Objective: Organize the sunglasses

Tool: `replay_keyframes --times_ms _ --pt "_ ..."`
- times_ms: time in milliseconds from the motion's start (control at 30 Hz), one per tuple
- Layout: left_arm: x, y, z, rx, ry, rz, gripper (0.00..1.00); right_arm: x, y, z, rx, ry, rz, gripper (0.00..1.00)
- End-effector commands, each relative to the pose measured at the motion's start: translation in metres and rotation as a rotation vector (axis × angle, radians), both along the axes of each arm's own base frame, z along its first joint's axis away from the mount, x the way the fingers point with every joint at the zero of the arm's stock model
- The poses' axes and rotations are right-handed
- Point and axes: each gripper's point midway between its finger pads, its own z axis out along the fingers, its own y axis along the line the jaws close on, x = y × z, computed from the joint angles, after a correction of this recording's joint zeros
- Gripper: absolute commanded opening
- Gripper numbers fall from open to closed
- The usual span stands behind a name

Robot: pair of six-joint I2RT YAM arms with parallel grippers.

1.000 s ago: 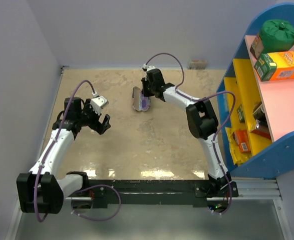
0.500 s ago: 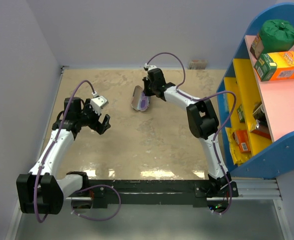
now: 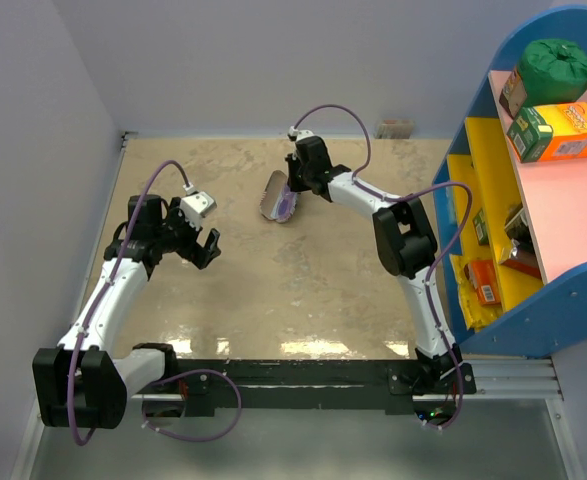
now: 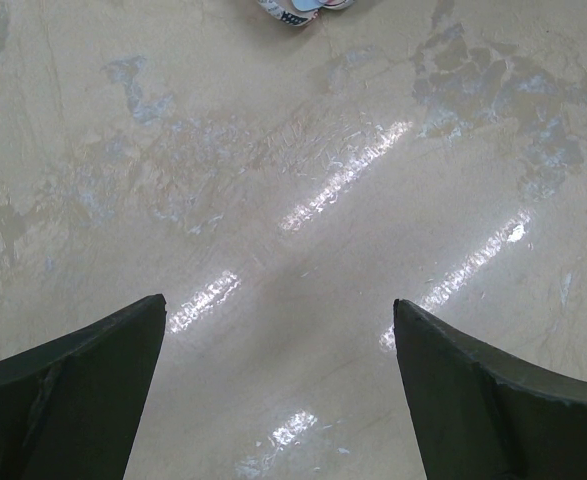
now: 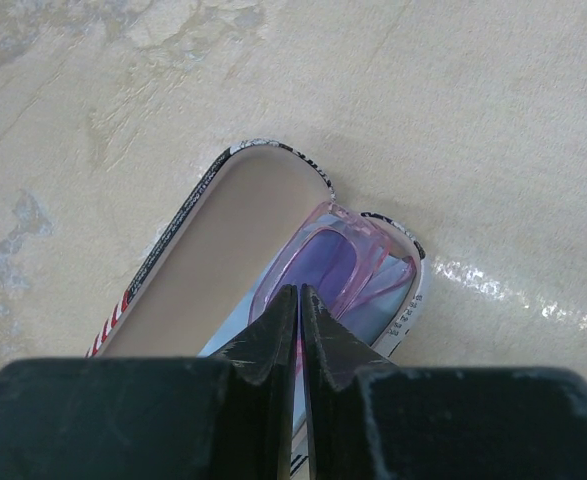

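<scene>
The sunglasses (image 5: 358, 262), pink-purple and translucent, lie folded in the lower half of an open flag-print case (image 5: 213, 255) whose beige lid leans to the left. My right gripper (image 5: 299, 292) is shut just over the near rim of the frame, and nothing shows between its fingers. From above, the right gripper (image 3: 295, 185) sits at the far middle of the table against the case (image 3: 272, 198), with the sunglasses (image 3: 287, 205) inside. My left gripper (image 3: 205, 248) hovers open and empty at the left. Its wrist view shows bare tabletop between its fingers (image 4: 83, 380) and the case (image 4: 298, 8) at the top edge.
A blue and yellow shelf unit (image 3: 493, 320) stands along the right side, holding a green bag (image 3: 558, 62), an orange box (image 3: 558, 132) and small packets. Walls close the left and back. A small grey object (image 3: 394, 128) lies at the back wall.
The right gripper has shifted slightly and its jaws have narrowed a little. The case has turned and its far end leans a bit to the right. The left arm has stayed still.
</scene>
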Motion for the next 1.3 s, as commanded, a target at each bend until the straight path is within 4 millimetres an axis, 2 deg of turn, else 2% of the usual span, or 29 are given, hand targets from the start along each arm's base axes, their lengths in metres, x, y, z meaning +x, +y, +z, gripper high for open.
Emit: replay_keyframes --times_ms 0,233,367,400,500,533,600,633,733,767,833,867,967,1000,1033,1067,1100,1133,1167,1200,1267 --pt "0.002 -0.002 0.005 -0.025 -0.028 -0.005 1.00 0.006 0.000 0.010 0.011 -0.032 -0.006 0.08" --pt "0.004 -0.001 0.006 -0.021 -0.030 0.003 1.00 0.007 0.001 0.013 0.018 -0.035 -0.002 0.08" --pt "0.015 0.007 0.013 0.003 -0.044 0.047 1.00 0.003 0.007 0.016 0.039 -0.030 0.032 0.08" --pt "0.021 0.008 0.021 0.008 -0.059 0.052 1.00 0.001 0.008 0.023 0.053 -0.038 0.044 0.08" --pt "0.033 0.009 0.015 0.026 -0.012 0.044 1.00 -0.003 0.017 0.038 0.100 -0.059 0.094 0.09" --pt "0.037 0.010 0.016 0.029 -0.010 0.048 1.00 -0.005 0.021 0.050 0.115 -0.075 0.111 0.10" --pt "0.048 0.010 0.020 0.029 -0.011 0.057 1.00 -0.007 0.024 0.062 0.135 -0.086 0.136 0.13" --pt "0.053 0.009 0.015 0.024 0.009 0.056 1.00 -0.008 0.025 0.077 0.146 -0.110 0.148 0.14" --pt "0.070 0.006 0.014 -0.002 0.016 0.068 1.00 -0.015 0.025 0.090 0.149 -0.119 0.189 0.18" --pt "0.077 0.005 0.016 -0.013 0.012 0.082 1.00 -0.018 0.025 0.103 0.157 -0.131 0.201 0.19" --pt "0.091 0.001 0.012 -0.019 0.026 0.088 1.00 -0.024 0.021 0.111 0.158 -0.122 0.229 0.20" --pt "0.097 -0.001 0.012 -0.026 0.029 0.094 1.00 -0.028 0.016 0.122 0.164 -0.131 0.241 0.21" --pt "0.116 -0.011 0.007 -0.038 0.039 0.084 1.00 -0.038 0.001 0.130 0.107 -0.139 0.288 0.23" --pt "0.123 -0.018 0.003 -0.040 0.048 0.071 1.00 -0.039 -0.006 0.130 0.082 -0.139 0.292 0.25" --pt "0.128 -0.022 0.002 -0.051 0.048 0.057 1.00 -0.044 -0.015 0.119 0.035 -0.120 0.311 0.26" --pt "0.135 -0.027 0.006 -0.061 0.042 0.047 1.00 -0.046 -0.021 0.121 0.016 -0.122 0.312 0.28" --pt "0.140 -0.029 -0.006 -0.068 0.072 0.042 1.00 -0.049 -0.030 0.115 0.001 -0.101 0.313 0.29" --pt "0.142 -0.037 -0.006 -0.090 0.080 0.018 1.00 -0.053 -0.037 0.102 -0.010 -0.070 0.315 0.30" --pt "0.150 -0.042 -0.001 -0.106 0.077 0.008 1.00 -0.057 -0.038 0.098 0.001 -0.049 0.329 0.31" --pt "0.153 -0.046 -0.013 -0.116 0.109 0.001 1.00 -0.060 -0.047 0.089 -0.002 -0.010 0.324 0.32" --pt "0.162 -0.058 -0.010 -0.148 0.115 -0.027 1.00 -0.066 -0.054 0.072 -0.021 0.031 0.353 0.34"
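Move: The sunglasses lie in the right half of the open case, their middle about 4 cm back and 1 cm left of the right hand's shut fingertips and about 1 cm lower. The case's empty half has its middle some 2 cm back and 4 cm left of that hand, also about 1 cm below. From the open left hand, the empty half lies about 17 cm ahead, 13 cm right and 8 cm down; the sunglasses are about 15 cm ahead, 16 cm right and 8 cm down. The sunglasses are left in the case as the right fingertips, resting on them at first, travel low about 2 cm left and back, then rise roughly 12 cm and swing right, clear of the case, opening to about a third and turning counter-clockwise. Meanwhile the left hand, fingers still wide open, reaches forward some 14 cm towards the near-left side of the case, sinking and edging right late on. ##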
